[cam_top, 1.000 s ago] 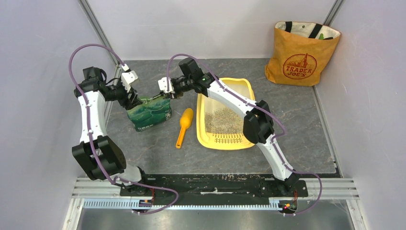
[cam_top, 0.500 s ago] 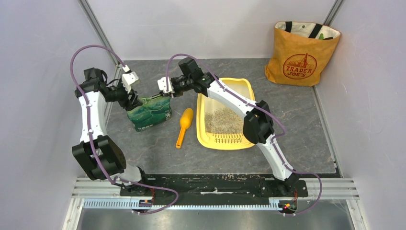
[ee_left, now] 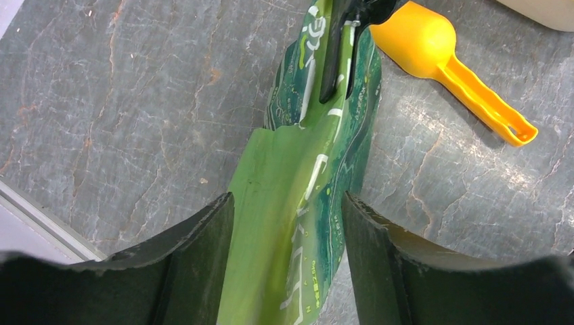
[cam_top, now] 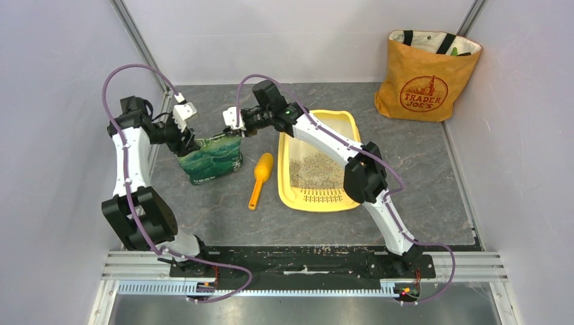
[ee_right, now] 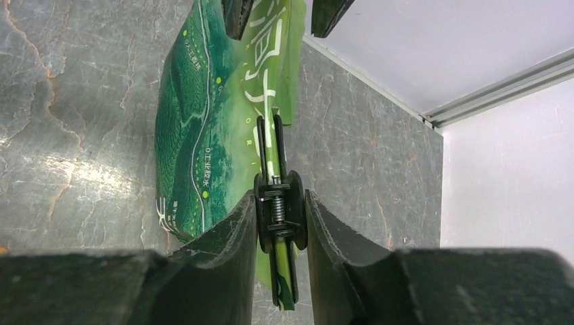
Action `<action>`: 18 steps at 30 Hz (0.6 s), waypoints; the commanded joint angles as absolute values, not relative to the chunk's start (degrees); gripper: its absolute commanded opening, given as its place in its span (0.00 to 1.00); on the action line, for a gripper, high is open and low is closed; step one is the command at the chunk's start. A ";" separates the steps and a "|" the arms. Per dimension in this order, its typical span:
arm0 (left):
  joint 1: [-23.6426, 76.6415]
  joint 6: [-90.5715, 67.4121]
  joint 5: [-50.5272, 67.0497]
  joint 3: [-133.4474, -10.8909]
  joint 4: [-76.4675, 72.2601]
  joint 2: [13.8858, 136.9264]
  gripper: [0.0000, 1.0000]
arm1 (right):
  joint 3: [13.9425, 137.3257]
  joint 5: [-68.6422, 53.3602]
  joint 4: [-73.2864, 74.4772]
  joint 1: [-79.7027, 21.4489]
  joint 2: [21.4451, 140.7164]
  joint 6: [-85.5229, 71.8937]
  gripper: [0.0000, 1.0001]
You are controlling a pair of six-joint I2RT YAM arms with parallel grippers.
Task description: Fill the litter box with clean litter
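The yellow litter box [cam_top: 318, 202] lies right of centre with a patch of grey-beige clean litter [cam_top: 315, 169] in it. A green printed bag [cam_top: 213, 162] stands to its left. My left gripper [cam_top: 185, 143] is at the bag's left end. In the left wrist view its fingers [ee_left: 288, 200] stand open on either side of the bag's folded top [ee_left: 284, 156]. My right gripper [cam_top: 233, 131] is at the bag's right top corner. In the right wrist view it [ee_right: 279, 196] is shut on a black spring clip [ee_right: 279, 213] clamped on the bag's edge [ee_right: 196, 135].
An orange-yellow scoop [cam_top: 260, 177] lies on the grey mat between the bag and the litter box, and also shows as a scoop [ee_left: 460, 64] in the left wrist view. An orange tote bag [cam_top: 426, 74] stands at the back right corner. White walls close in on both sides.
The right gripper's fingers have closed onto the black clip. The left arm's elbow and the bag's top shifted slightly; the left fingers narrowed a little.
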State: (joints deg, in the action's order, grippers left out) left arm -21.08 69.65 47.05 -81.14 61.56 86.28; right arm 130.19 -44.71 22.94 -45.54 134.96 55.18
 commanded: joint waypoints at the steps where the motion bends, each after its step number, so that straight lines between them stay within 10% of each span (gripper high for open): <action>1: -21.09 69.15 46.87 -81.82 60.64 87.45 0.63 | 130.99 -48.75 18.83 -45.59 130.45 54.23 0.00; 15: -21.01 70.16 45.66 -81.66 60.64 88.29 0.36 | 130.19 -49.39 20.77 -45.23 129.86 53.36 0.00; 18: -21.01 70.66 45.78 -81.40 60.65 87.84 0.33 | 129.86 -48.42 20.31 -45.25 129.91 52.53 0.30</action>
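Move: The left end of the green litter bag's top edge runs between my open left fingers, about 2 cm below them. The clip on that edge is some 12 cm to the right and 4 cm farther out, level with them. The yellow scoop lies about 18 cm right and 7 cm back, some 17 cm down. My right hand has the clip in its fingers; the left end of the edge is about 12 cm left of it and 4 cm back. I sink my left hand a little over 1 cm over the bag's top edge, closing the fingers from well open as it goes, and pinch the film between the tips, then stay there. My right hand stays put and keeps its grip on the clip at the other end of the edge. ##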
